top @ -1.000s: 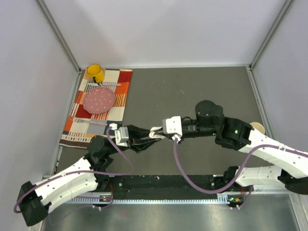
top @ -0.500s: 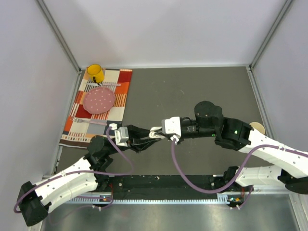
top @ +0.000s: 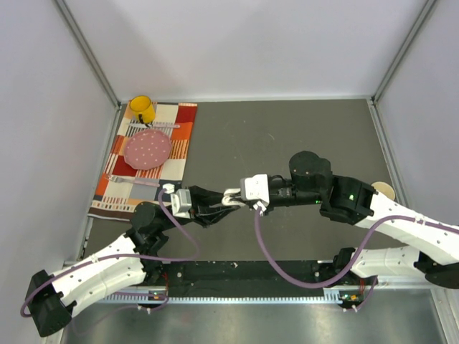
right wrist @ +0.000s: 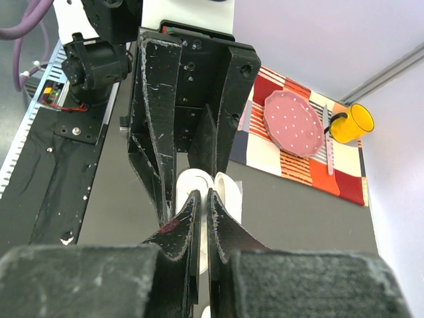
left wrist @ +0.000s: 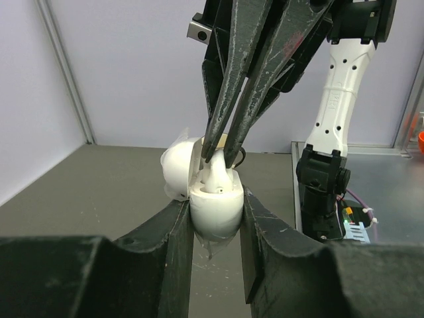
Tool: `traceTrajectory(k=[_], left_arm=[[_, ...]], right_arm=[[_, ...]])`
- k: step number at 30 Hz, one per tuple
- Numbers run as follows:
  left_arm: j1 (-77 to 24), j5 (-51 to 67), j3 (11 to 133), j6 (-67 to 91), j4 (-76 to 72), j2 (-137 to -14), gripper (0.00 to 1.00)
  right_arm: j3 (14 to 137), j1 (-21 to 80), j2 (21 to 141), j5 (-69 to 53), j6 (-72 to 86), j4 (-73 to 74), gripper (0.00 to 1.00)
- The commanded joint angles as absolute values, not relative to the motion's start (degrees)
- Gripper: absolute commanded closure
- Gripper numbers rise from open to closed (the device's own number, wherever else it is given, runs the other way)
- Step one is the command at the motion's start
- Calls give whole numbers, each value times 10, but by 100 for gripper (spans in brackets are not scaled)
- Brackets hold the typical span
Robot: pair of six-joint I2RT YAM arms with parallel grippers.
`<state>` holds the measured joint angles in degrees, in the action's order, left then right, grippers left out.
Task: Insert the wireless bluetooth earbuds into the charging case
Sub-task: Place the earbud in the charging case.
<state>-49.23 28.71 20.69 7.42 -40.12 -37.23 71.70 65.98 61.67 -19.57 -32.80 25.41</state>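
The white oval charging case (left wrist: 215, 213) is held off the table with its lid (left wrist: 177, 161) hinged open to the left, and my left gripper (left wrist: 215, 205) is shut on its body. One white earbud (left wrist: 218, 177) sticks up out of the case's well. My right gripper (left wrist: 216, 158) comes in nearly level from the right, shut on the earbud's top. In the right wrist view the right gripper (right wrist: 204, 196) is pressed together in front of the case (right wrist: 187, 180) and its lid (right wrist: 230, 189). From overhead, both grippers meet at the case (top: 231, 196) at the table's near middle.
A striped placemat (top: 154, 154) lies at the back left with a pink plate (top: 148, 148), a yellow cup (top: 142, 109) and cutlery on it. A beige round object (top: 384, 190) sits by the right wall. The arms' black base rail (top: 251, 276) runs along the near edge.
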Motion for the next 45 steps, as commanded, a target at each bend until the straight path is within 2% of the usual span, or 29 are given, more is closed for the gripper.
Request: traceTrajectory(k=[1, 13, 18, 19, 21, 22, 27, 29, 33, 38, 41, 44, 45], left_arm=[[-494, 280, 229, 79, -442, -363, 100], [-493, 272, 228, 79, -448, -359, 100], [-494, 268, 224, 79, -448, -358, 100], [-494, 268, 224, 79, -448, -358, 100], [-493, 267, 222, 78, -447, -357, 100], [-494, 265, 221, 78, -447, -356, 100], [-494, 262, 216, 77, -446, -351, 100], [-494, 258, 214, 77, -445, -349, 100], [-494, 249, 207, 75, -439, -340, 100], [-494, 228, 200, 67, -432, -332, 100], [-494, 212, 198, 60, -418, -325, 100], [-493, 193, 194, 53, -411, -314, 100], [-493, 189, 192, 48, -411, -307, 100]], right_arm=[[735, 677, 621, -208, -313, 253, 100], [735, 681, 628, -184, -301, 265, 98], [738, 681, 625, -171, -308, 264, 89], [738, 681, 623, -165, -310, 264, 82], [741, 681, 621, -161, -312, 263, 77], [741, 682, 621, -156, -314, 264, 72], [743, 682, 613, -150, -314, 244, 68], [738, 681, 602, -151, -310, 230, 62], [715, 682, 573, -156, -307, 171, 47], [668, 681, 520, -151, -284, 86, 38], [631, 681, 496, -103, -258, 12, 33], [592, 681, 469, 24, -215, -82, 29], [582, 679, 459, 118, -202, -104, 26]])
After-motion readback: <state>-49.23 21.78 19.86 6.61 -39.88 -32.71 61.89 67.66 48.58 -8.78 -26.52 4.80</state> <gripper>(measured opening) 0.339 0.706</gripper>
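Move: The open charging case, still pinched in the left fingers, sits about 2 cm to the right of the left hand point and 1 cm above it. From the right hand, whose shut fingers hold an earbud down in that case, the case is some 2 cm left, 1 cm back and 2 cm lower. On the table some 30 cm below the right hand, a loose earbud lies about 7 cm back and 3 cm left, and the pink plate 13 cm ahead and 29 cm left. The right fingers open wide, let go of the earbud in the case, then lift about 7 cm up and rightward. ##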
